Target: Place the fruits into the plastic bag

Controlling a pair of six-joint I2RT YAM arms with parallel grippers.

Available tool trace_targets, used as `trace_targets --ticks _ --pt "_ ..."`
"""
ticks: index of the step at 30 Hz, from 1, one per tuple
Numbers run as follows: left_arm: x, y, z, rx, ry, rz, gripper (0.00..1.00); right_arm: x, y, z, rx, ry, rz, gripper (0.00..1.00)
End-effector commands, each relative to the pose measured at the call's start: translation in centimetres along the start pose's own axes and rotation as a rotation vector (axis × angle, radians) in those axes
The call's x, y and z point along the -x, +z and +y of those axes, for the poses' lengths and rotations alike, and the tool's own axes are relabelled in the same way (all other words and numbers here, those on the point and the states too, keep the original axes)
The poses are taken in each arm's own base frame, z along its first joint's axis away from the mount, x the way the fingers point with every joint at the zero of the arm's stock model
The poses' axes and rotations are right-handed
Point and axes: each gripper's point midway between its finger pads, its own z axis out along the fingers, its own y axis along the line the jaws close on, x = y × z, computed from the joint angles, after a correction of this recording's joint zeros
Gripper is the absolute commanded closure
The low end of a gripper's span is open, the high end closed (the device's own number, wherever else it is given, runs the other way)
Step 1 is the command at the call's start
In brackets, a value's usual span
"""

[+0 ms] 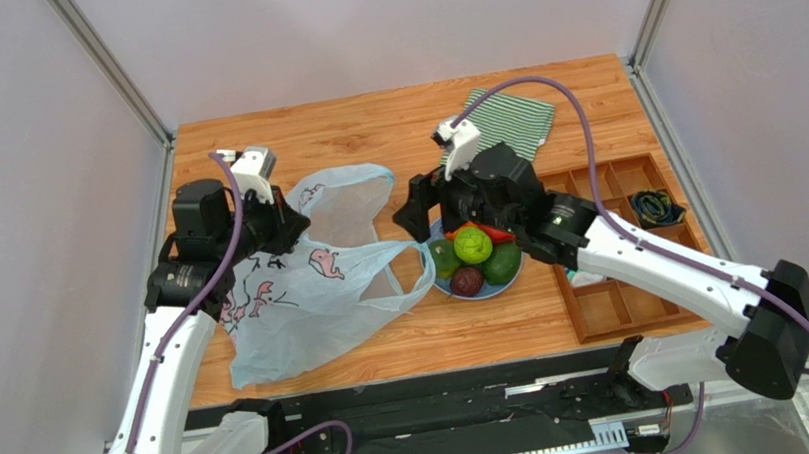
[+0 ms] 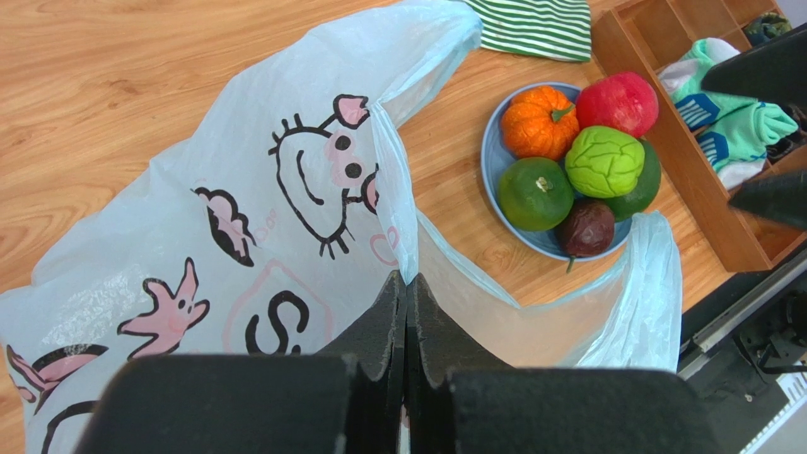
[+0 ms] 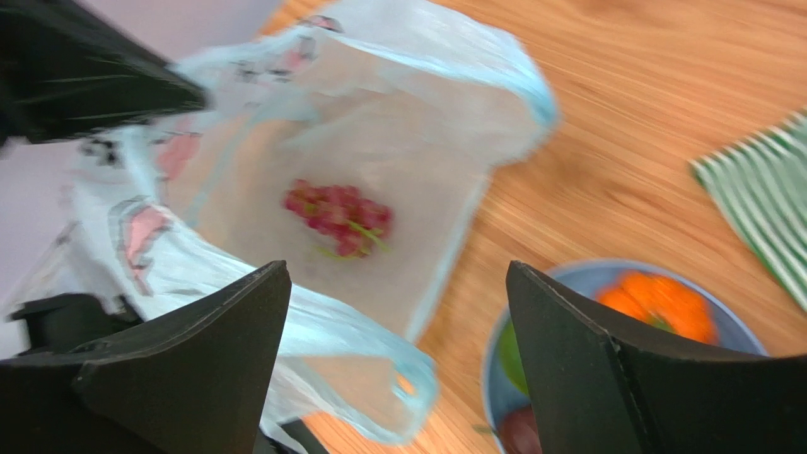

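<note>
The plastic bag (image 1: 308, 286) lies at the left of the table with its mouth held up. My left gripper (image 2: 407, 282) is shut on the bag's rim between the two handles. Red-purple grapes (image 3: 339, 218) lie inside the bag (image 3: 379, 142). The other fruits sit on a blue plate (image 2: 493, 142): an orange one (image 2: 538, 121), a red apple (image 2: 618, 102), a bright green ball (image 2: 604, 161), two dark green ones (image 2: 535, 193) and a dark purple one (image 2: 585, 227). My right gripper (image 3: 398, 270) hangs open and empty between the bag's mouth and the plate (image 1: 482, 288).
A green striped cloth (image 1: 504, 124) lies behind the plate. A wooden compartment tray (image 1: 624, 252) stands to the right, holding a dark bundle (image 1: 656, 207) and folded teal socks (image 2: 734, 118). Grey walls close in both sides of the table.
</note>
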Motion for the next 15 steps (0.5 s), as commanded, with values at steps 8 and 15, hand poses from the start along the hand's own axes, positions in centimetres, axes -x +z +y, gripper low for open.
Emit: trace_targets --ticks 8,15 --pt "1.7 -0.8 -0.2 0.000 0.038 -0.052 1.00 -7.5 -5.7 -11.3 -0.502 0.029 0.215 0.08" --pt "1.6 -0.7 -0.2 0.002 0.036 -0.046 1.00 -9.9 -4.7 -12.2 -0.534 0.040 0.296 0.08"
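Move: Over to the right of the empty right hand lies the green wrinkled fruit on top of the plate's pile, about 12 cm right, 2 cm farther out and some 20 cm below. From that fruit, the red fruit sits 7 cm right and 3 cm farther out, the orange pumpkin 5 cm farther out and 1 cm left, the round dark-green fruit 5 cm left and level with it. The left hand has the green wrinkled fruit roughly 28 cm to its right, 1 cm ahead and 20 cm below. Swinging away from the bag, the right hand goes about 12 cm to its right and sinks some 11 cm, mostly sideways at first and then steeply down towards the green wrinkled fruit. The wrist turns clockwise while the wide-open fingers tip down to a forward-and-down slant, stopping short of the fruit. The left hand stays still, keeping the bag's rim pinched. ##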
